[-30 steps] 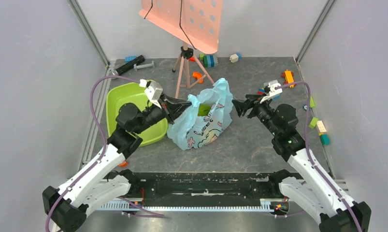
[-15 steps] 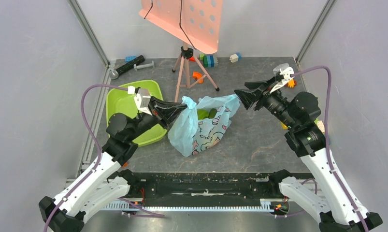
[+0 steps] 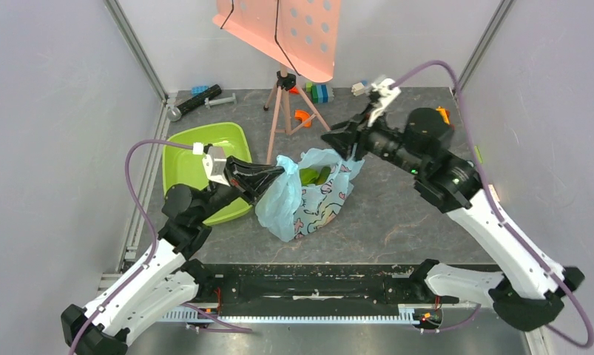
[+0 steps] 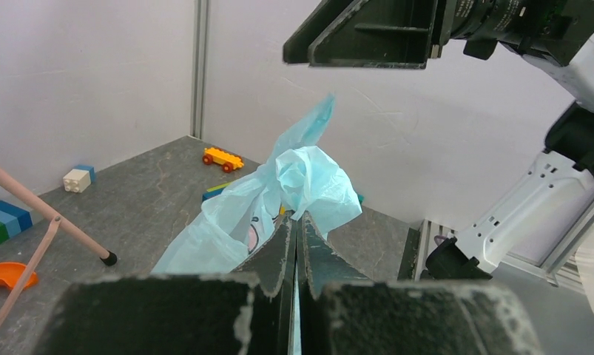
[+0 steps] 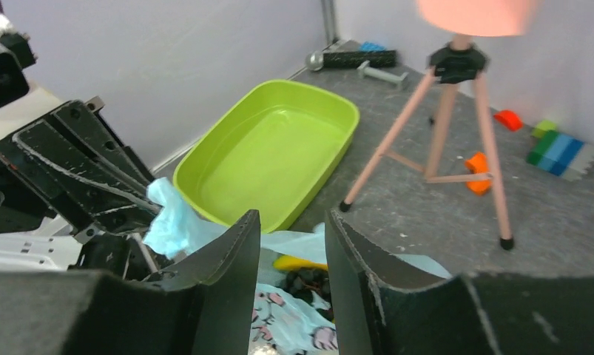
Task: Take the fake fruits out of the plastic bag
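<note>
The light-blue plastic bag (image 3: 308, 203) stands in the middle of the floor, its mouth open upward. My left gripper (image 3: 279, 171) is shut on the bag's left top edge, and the wrist view shows crumpled bag film (image 4: 308, 181) bunched above the left gripper (image 4: 295, 218). My right gripper (image 3: 336, 142) hovers over the bag's right rim. In its own view the right gripper (image 5: 290, 222) is open, with nothing between its fingers. Below it, inside the bag (image 5: 294, 325), lie fake fruits: a yellow banana (image 5: 301, 262) and a dark cluster (image 5: 308, 281). Green fruit (image 3: 312, 176) shows from above.
A lime-green tub (image 3: 205, 155) sits just left of the bag, under the left arm. A pink tripod (image 3: 282, 96) carrying a perforated pink board stands behind the bag. Toy bricks (image 3: 319, 92) and a black tool (image 3: 201, 98) lie along the back wall.
My right arm has swung left and up from the bag's right side to above its mouth, jaws narrowing. The left gripper stays shut on the bag, whose mouth has spread open.
</note>
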{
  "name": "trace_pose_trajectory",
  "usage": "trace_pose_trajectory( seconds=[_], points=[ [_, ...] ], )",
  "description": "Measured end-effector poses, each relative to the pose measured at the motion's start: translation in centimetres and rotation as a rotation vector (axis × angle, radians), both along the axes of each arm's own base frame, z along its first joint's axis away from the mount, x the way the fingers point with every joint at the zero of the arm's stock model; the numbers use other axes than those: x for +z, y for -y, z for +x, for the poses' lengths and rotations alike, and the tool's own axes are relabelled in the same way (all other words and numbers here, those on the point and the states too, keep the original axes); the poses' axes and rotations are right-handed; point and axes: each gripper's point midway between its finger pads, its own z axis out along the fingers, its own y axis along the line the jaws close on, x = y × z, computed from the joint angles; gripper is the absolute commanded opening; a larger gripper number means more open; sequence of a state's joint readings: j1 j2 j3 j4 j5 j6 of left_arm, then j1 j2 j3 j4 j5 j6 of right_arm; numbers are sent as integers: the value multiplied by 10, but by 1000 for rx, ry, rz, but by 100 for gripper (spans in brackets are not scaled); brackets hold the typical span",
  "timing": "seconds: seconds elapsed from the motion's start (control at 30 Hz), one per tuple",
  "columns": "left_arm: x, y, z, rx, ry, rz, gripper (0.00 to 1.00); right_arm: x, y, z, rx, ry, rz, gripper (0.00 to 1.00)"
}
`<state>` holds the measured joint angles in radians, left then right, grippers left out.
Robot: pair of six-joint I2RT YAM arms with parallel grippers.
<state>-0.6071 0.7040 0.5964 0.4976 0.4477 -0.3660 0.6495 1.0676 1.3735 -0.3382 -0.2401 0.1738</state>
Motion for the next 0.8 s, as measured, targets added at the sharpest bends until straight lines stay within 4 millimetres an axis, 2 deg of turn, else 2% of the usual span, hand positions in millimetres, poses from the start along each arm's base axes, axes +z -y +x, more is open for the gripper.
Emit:
trace_pose_trajectory(
  seconds=[0.17, 0.3, 0.4, 0.57, 0.8],
  points=[
    [3, -4, -6, 1, 18, -12, 2, -16, -57, -14, 44, -43, -90, 26],
    [3, -10, -13, 5, 31, -23, 2, -37, -83, -20, 17, -65, -179, 18],
    [0, -14, -16, 13, 35, -30, 2, -57, -84, -20, -42, -85, -250, 15],
    [-5, -18, -18, 26, 33, -36, 2, -78, -66, -9, -161, -97, -313, 12],
    [-10, -19, -20, 23, 29, -31, 2, -146, -53, -15, -176, -176, -434, 12]
  ],
)
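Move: The fruits in the open bag lie well below my right hand, about 30 cm down, some 4 cm farther out and 6 cm to its left. From that hand, the bag handle pinched in my left hand is about 10 cm left, 6 cm nearer me and 6 cm lower; the green tray is roughly 30 cm left, 9 cm out and 42 cm down. From my left hand, the fruits are about 8 cm ahead, 6 cm right and 27 cm below. My empty right hand swings about 8 cm left over the bag, easing slightly back, then sinks towards the fruits in its mouth, about 15 cm down in all, drifting 3 cm back to the right. I tip its fingers some 25 degrees down and bring them from half open to nearly shut. My left hand keeps pinching the handle, drawing it about 3 cm back and to the left. ##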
